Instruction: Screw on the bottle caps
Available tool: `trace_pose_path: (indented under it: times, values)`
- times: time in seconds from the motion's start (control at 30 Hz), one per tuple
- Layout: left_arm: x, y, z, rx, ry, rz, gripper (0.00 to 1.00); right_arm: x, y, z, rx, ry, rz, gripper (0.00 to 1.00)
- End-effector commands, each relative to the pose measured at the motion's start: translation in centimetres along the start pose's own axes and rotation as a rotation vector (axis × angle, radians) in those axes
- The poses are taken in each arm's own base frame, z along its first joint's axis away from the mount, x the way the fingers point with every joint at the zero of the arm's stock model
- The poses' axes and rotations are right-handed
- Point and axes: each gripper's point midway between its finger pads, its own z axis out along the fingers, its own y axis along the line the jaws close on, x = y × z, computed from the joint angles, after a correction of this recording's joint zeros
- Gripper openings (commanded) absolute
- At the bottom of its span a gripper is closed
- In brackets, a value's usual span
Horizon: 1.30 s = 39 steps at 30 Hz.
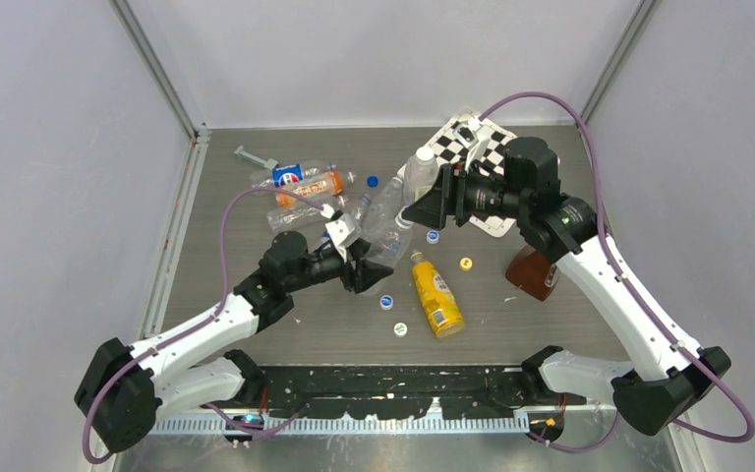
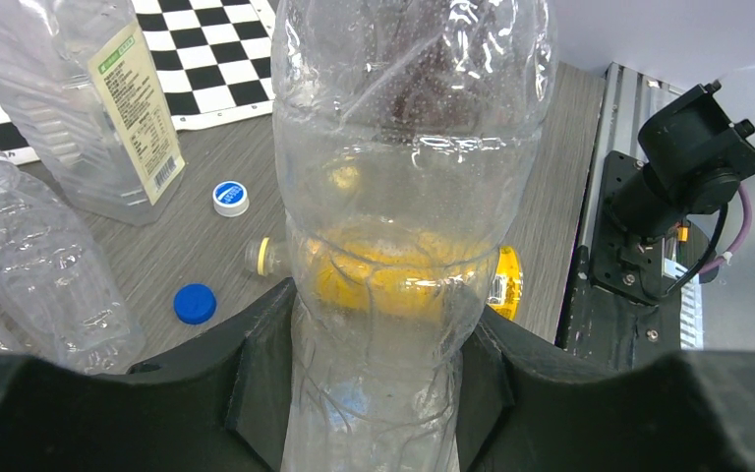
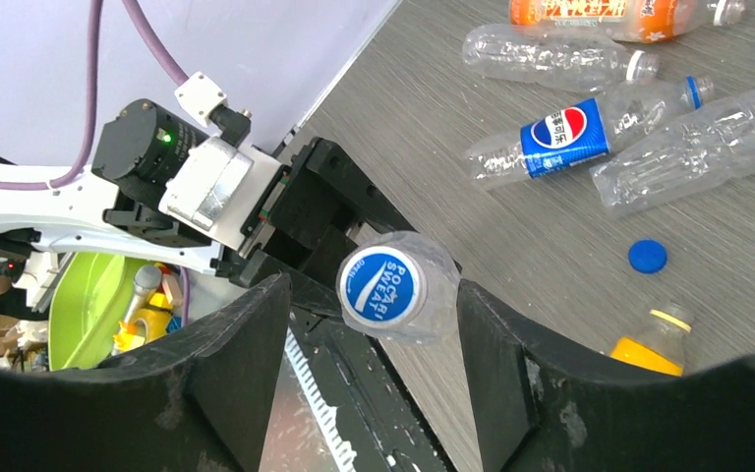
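Observation:
My left gripper [image 2: 378,369] is shut on the lower body of a clear slim bottle [image 2: 403,167] [image 1: 389,224], which it holds off the table, tilted toward the right arm. A blue-and-white cap [image 3: 381,285] sits on that bottle's mouth. My right gripper [image 3: 369,315] stands open around the capped end, with a wide gap on one side and a narrow one on the other. In the top view it [image 1: 423,208] meets the bottle's top. Loose caps lie on the table: blue-and-white ones [image 1: 386,302] [image 1: 400,328], a yellow one [image 1: 466,264], a blue one [image 1: 372,181].
A yellow bottle [image 1: 436,293] lies near the front. A wide labelled bottle [image 1: 419,172] stands by the checkerboard sheet [image 1: 477,147]. Pepsi [image 1: 290,174] and orange-labelled [image 1: 312,187] bottles lie at the back left beside another clear bottle [image 2: 39,265]. A brown object [image 1: 533,270] stands at the right.

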Motion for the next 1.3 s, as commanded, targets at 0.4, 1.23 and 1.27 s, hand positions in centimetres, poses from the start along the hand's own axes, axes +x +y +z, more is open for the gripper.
trace_pose_path:
  times: [0.4, 1.23, 1.27]
  values:
    - [-3.7, -1.0, 0.3, 0.049, -0.105, 0.04, 0.0, -1.1, 0.7, 0.7, -0.067, -0.04, -0.011, 0.49]
    - [-4.4, 0.0, 0.2, -0.015, -0.065, 0.039, 0.0, 1.1, -0.6, 2.1, -0.027, 0.044, -0.013, 0.16]
    - [-4.4, 0.1, 0.2, -0.024, -0.063, 0.043, 0.0, 1.3, -0.7, 2.2, -0.021, 0.05, -0.013, 0.15]
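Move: The white bottle cap sits on the bottle that the left gripper holds, between your open right fingers: some 2 cm left, 1 cm ahead and 1 cm below. The tall clear bottle stands about 15 cm ahead and 4 cm right, 20 cm lower; the yellow bottle lies roughly 6 cm back and 8 cm right, 30 cm down. From the left gripper the white cap is around 11 cm up, 4 cm ahead and 2 cm right. Close the right fingers until they pinch the white cap from both sides, easing that gripper about 1 cm left onto it. Keep the pinch as you let the hand drift roughly 1 cm down and a little forward, with no real wrist turn. Hold the bottle nearly still in the left gripper, its grip unchanged. ##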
